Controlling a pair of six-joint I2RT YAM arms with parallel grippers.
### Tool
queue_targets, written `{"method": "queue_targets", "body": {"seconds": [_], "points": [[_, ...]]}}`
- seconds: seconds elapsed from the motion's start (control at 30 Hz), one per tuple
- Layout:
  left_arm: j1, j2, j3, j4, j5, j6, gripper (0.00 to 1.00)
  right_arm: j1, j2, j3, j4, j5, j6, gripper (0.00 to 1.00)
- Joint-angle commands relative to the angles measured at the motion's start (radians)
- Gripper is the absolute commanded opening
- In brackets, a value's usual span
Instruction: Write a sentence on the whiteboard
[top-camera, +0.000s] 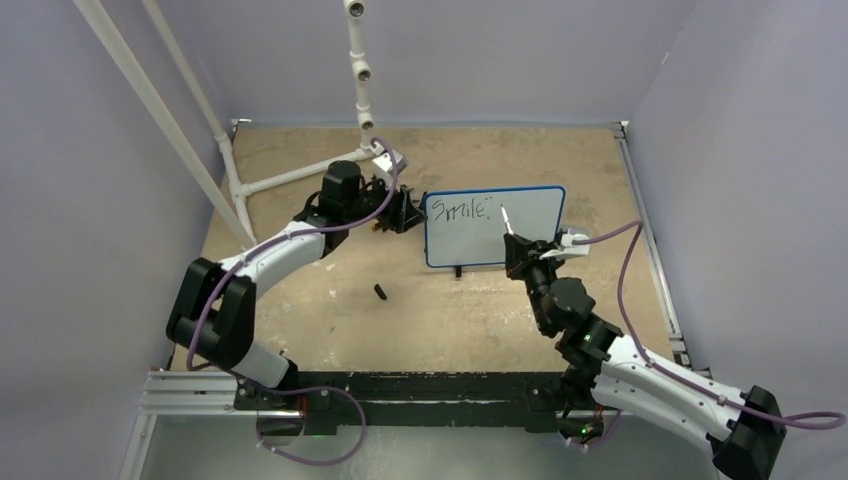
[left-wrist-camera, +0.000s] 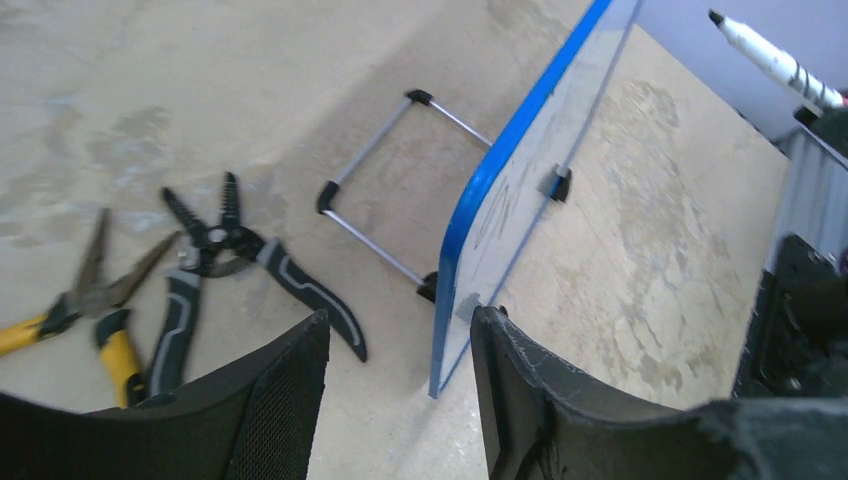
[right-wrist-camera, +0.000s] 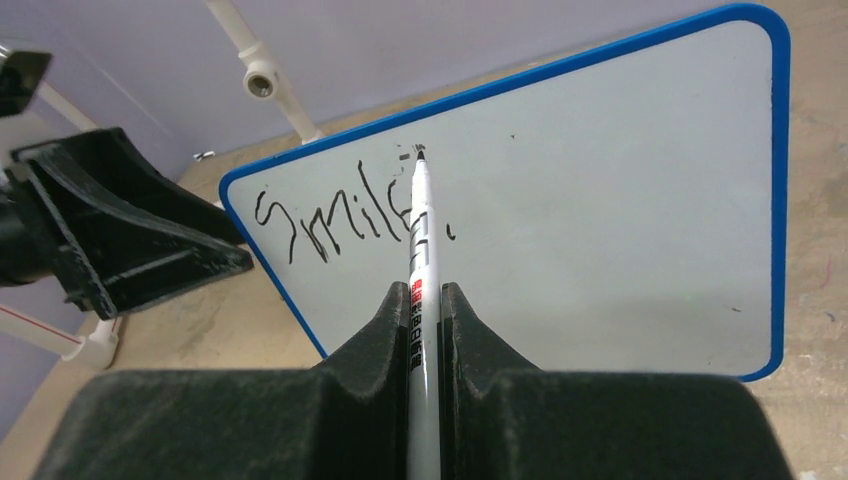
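The whiteboard (top-camera: 470, 245) stands upright mid-table, blue-framed, on a wire stand (left-wrist-camera: 380, 190). The sentence (top-camera: 458, 211) reads "Smile," in black at its upper left (right-wrist-camera: 330, 220). My left gripper (top-camera: 410, 212) is at the board's left edge, open, and the blue edge (left-wrist-camera: 520, 140) runs between its fingers (left-wrist-camera: 402, 318) without being clamped. My right gripper (top-camera: 522, 250) faces the board and is shut on a white marker (right-wrist-camera: 420, 240). The marker's black tip points just above the end of the word and seems slightly off the surface (left-wrist-camera: 775, 62).
Yellow-handled pliers (left-wrist-camera: 90, 290) and black wire strippers (left-wrist-camera: 230, 250) lie on the table to the left of the board. A small black cap (top-camera: 381, 292) lies in front of the board, to its left. A white pipe frame (top-camera: 290, 175) stands at the back left.
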Motion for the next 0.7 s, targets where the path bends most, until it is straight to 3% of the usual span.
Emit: {"method": "queue_targets", "body": {"seconds": [0.0, 0.13, 0.33, 0.5, 0.67], "points": [[-0.023, -0.145, -0.026, -0.035, -0.289, -0.042, 0.53, 0.001, -0.036, 0.053, -0.024, -0.017, -0.066, 0.00], [-0.101, -0.241, -0.046, -0.108, -0.528, -0.127, 0.53, 0.000, -0.064, 0.059, -0.033, -0.021, -0.074, 0.00], [-0.322, -0.277, -0.100, -0.123, -0.756, -0.340, 0.51, 0.000, -0.091, 0.058, -0.028, -0.016, -0.079, 0.00], [-0.472, -0.190, -0.097, -0.082, -0.850, -0.433, 0.50, -0.001, -0.125, 0.053, -0.032, 0.000, -0.079, 0.00], [-0.514, -0.035, -0.062, -0.056, -0.869, -0.466, 0.51, -0.001, -0.160, 0.046, -0.036, 0.011, -0.076, 0.00]]}}
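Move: The left hand, already open and bare, hovers by the whiteboard's left edge. The board's lower left corner is roughly 6 cm back, 2 cm right and 12 cm below it; the board's black foot sits 7 cm right, 6 cm back, 15 cm below; the marker cap is some 11 cm back, 9 cm left, 16 cm below. From the right hand, holding the marker, the whiteboard's middle is about 5 cm ahead, 3 cm left, 9 cm below. With no touch seen, the open left hand first rises about 5 cm and edges left off the whiteboard's side, then sweeps back and right around its left edge, sinking towards the lower left corner and foot. Its wrist turns some 20 degrees counter-clockwise. The right hand keeps its marker grip and eases up about 3 cm, slightly back and right, clear of the board. ##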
